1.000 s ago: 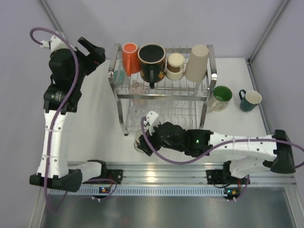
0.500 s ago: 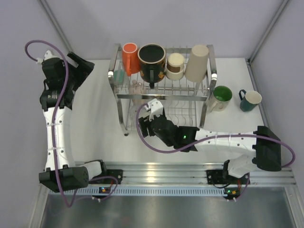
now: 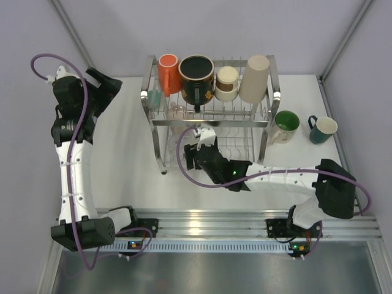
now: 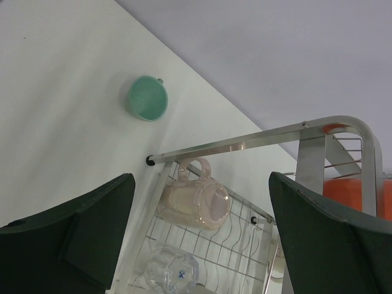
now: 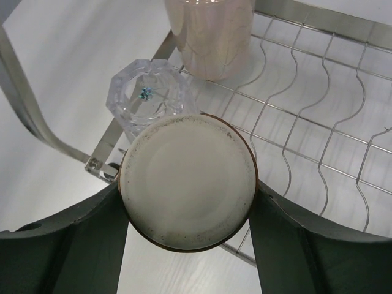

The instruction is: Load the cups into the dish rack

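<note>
My right gripper is shut on a cup whose cream base with a brown edge faces the camera. It hangs at the front left of the dish rack lower tier, just short of a clear glass and a pink mug lying there. Orange, black, brown-cream and tall beige cups sit on the upper tier. My left gripper hovers open and empty, left of the rack.
A green mug and a teal mug stand on the table right of the rack. A small teal cup sits at the rack's left end. The rack's steel posts flank the lower tier. Grey walls close the back.
The right arm has carried its cup from in front of the rack back and down to the lower tier. The left arm drew back to the left, then held still.
</note>
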Motion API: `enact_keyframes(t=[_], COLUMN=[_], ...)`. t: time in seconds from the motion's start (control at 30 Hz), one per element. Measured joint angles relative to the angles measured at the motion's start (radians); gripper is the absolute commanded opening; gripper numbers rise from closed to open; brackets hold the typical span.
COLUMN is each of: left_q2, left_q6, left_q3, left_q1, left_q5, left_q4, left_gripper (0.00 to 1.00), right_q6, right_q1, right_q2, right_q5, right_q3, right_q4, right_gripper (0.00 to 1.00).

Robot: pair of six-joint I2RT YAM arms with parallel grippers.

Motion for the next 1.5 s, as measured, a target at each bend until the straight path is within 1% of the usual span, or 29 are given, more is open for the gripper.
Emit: enact_keyframes(t=[0.4, 0.63, 0.83, 1.07, 1.27, 1.5], left_q2=[-0.016, -0.028, -0.038, -0.046, -0.056, -0.058], left_q6=[0.000, -0.006, -0.014, -0.015, -0.022, -0.022], left_q3=[-0.034, -0.053, -0.062, -0.073, -0.101, -0.111], left_q1=[0.003, 0.003, 0.003, 0.004, 0.005, 0.005], left_q5=[0.007, 0.014, 0.029, 0.034, 0.052, 0.060], left_q4=[0.014, 0.015, 0.021, 0.023, 0.039, 0.050], left_gripper=[0.96, 0.95, 0.95, 0.95, 0.95, 0.95], right_q6=[0.041, 0.103, 0.142, 0.198, 0.206, 0.243], right_q1=[-0.026, -0.044, -0.042, -0.041, -0.061, -0.121], right_q2=[0.059, 0.079, 0.141, 0.166, 0.199, 0.259], right_q5=[-0.003, 0.114, 0.209, 0.327, 0.359, 0.340], right_q3=[-0.003, -0.001, 0.029, 0.045, 0.072, 0.119], right_q4=[0.048, 0.056, 0.052, 0.016, 0.022, 0.021], right_gripper=[0.00, 0.00, 0.00, 0.00, 0.00, 0.00])
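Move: The right hand already holds the brown-rimmed white cup inside the rack's lower tier. The free spot it is going to on that tier lies some 9 cm ahead, 4 cm to the right and 6 cm below. The clear glass stands about 5 cm ahead and 6 cm left, the pearly mug 14 cm ahead and 6 cm left, both slightly lower. From the left hand, that spot is roughly 25 cm right, 3 cm back and 26 cm down. Forward and deeper under the upper tier, the right hand carries the cup about 8 cm, easing down and to the right by some 4 cm each, past the clear glass towards the free wires beside it. The wrist swings clockwise nearly 30 degrees until the fingers point almost straight ahead; their grip stays closed on the cup. Along the way the arm or its load shoves the rack forward; the point of contact can't be seen. ##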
